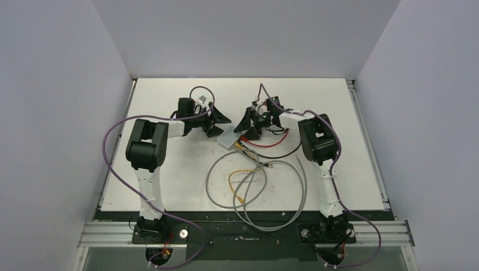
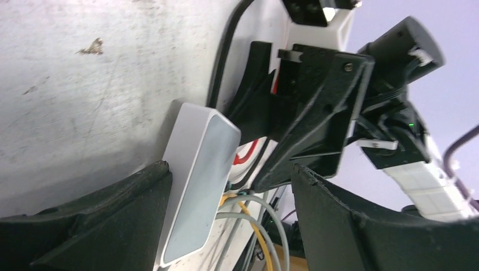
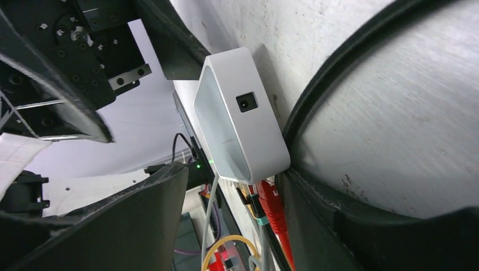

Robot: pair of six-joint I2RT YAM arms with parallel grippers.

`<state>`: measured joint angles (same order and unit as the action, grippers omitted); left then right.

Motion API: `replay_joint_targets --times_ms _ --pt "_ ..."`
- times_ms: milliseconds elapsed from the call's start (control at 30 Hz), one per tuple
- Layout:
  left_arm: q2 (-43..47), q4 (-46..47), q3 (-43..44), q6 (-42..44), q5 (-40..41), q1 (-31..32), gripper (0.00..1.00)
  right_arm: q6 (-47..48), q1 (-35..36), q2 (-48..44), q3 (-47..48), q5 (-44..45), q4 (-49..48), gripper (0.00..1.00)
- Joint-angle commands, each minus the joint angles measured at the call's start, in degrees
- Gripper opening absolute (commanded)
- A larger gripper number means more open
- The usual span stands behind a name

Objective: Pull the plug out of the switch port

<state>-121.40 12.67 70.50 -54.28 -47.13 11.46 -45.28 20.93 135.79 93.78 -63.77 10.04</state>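
The switch (image 1: 229,137), a small light-grey box, lies on the white table (image 1: 169,180) between my two grippers. Red, black, yellow and grey cables run into its near edge. In the left wrist view the switch (image 2: 197,180) stands between the fingers of my left gripper (image 2: 229,169). One finger is against its side and the other finger (image 2: 367,226) stands clear, so the gripper is open. In the right wrist view a red plug (image 3: 271,206) sits in a port of the switch (image 3: 237,124). My right gripper (image 3: 236,172) is open astride it, one finger (image 3: 322,197) right beside the plug.
Loose cables loop over the table's near half: grey (image 1: 305,186), yellow (image 1: 231,179), red (image 1: 265,145) and black (image 1: 282,155). Grey walls enclose the table on three sides. The two arms' wrists nearly meet over the switch.
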Motion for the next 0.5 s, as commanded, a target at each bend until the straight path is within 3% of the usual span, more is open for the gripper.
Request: replay_joint_targets --times_ms 0,133,267,367,467 --pt "3.5 9.8 0.1 -7.8 -6.0 2.0 0.74 -3.8 0.6 -2.4 -2.5 2.8 -8.8 0.59" --pt "3.8 8.0 0.8 -6.8 -5.9 2.1 0.74 -3.3 0.5 -3.1 -3.0 2.8 -8.6 0.4" --pt "4.3 3.7 1.4 -3.6 -5.4 2.2 0.74 -3.2 0.4 -3.7 -3.1 2.9 -9.5 0.3" --pt "5.1 -5.7 2.9 3.0 -3.2 2.0 0.74 -2.8 0.1 -3.8 -3.3 3.1 -9.3 0.25" --pt "5.0 -21.3 8.1 13.6 1.0 1.9 0.75 -2.1 -0.1 -4.1 -3.8 3.0 -9.1 0.21"
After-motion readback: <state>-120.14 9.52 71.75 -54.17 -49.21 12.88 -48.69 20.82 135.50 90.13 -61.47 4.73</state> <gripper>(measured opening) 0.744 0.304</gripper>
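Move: The red plug, still in the switch, lies just under the right hand, about 2 cm back and 2 cm below. From that hand the switch's middle is some 5 cm left and 1 cm back, and the yellow plug about 5 cm back and 2 cm left. From the left hand the switch's middle lies roughly 3 cm back, 2 cm right and 2 cm below. Right fingers, open at first, close to about half their gap and pinch at the port-side corner of the switch where the red plug sits, while that hand sinks a little over 1 cm onto it. The left hand, still wide open, lifts about 2 cm beside the switch, then eases back and to the right over its near edge, sinking slightly. ##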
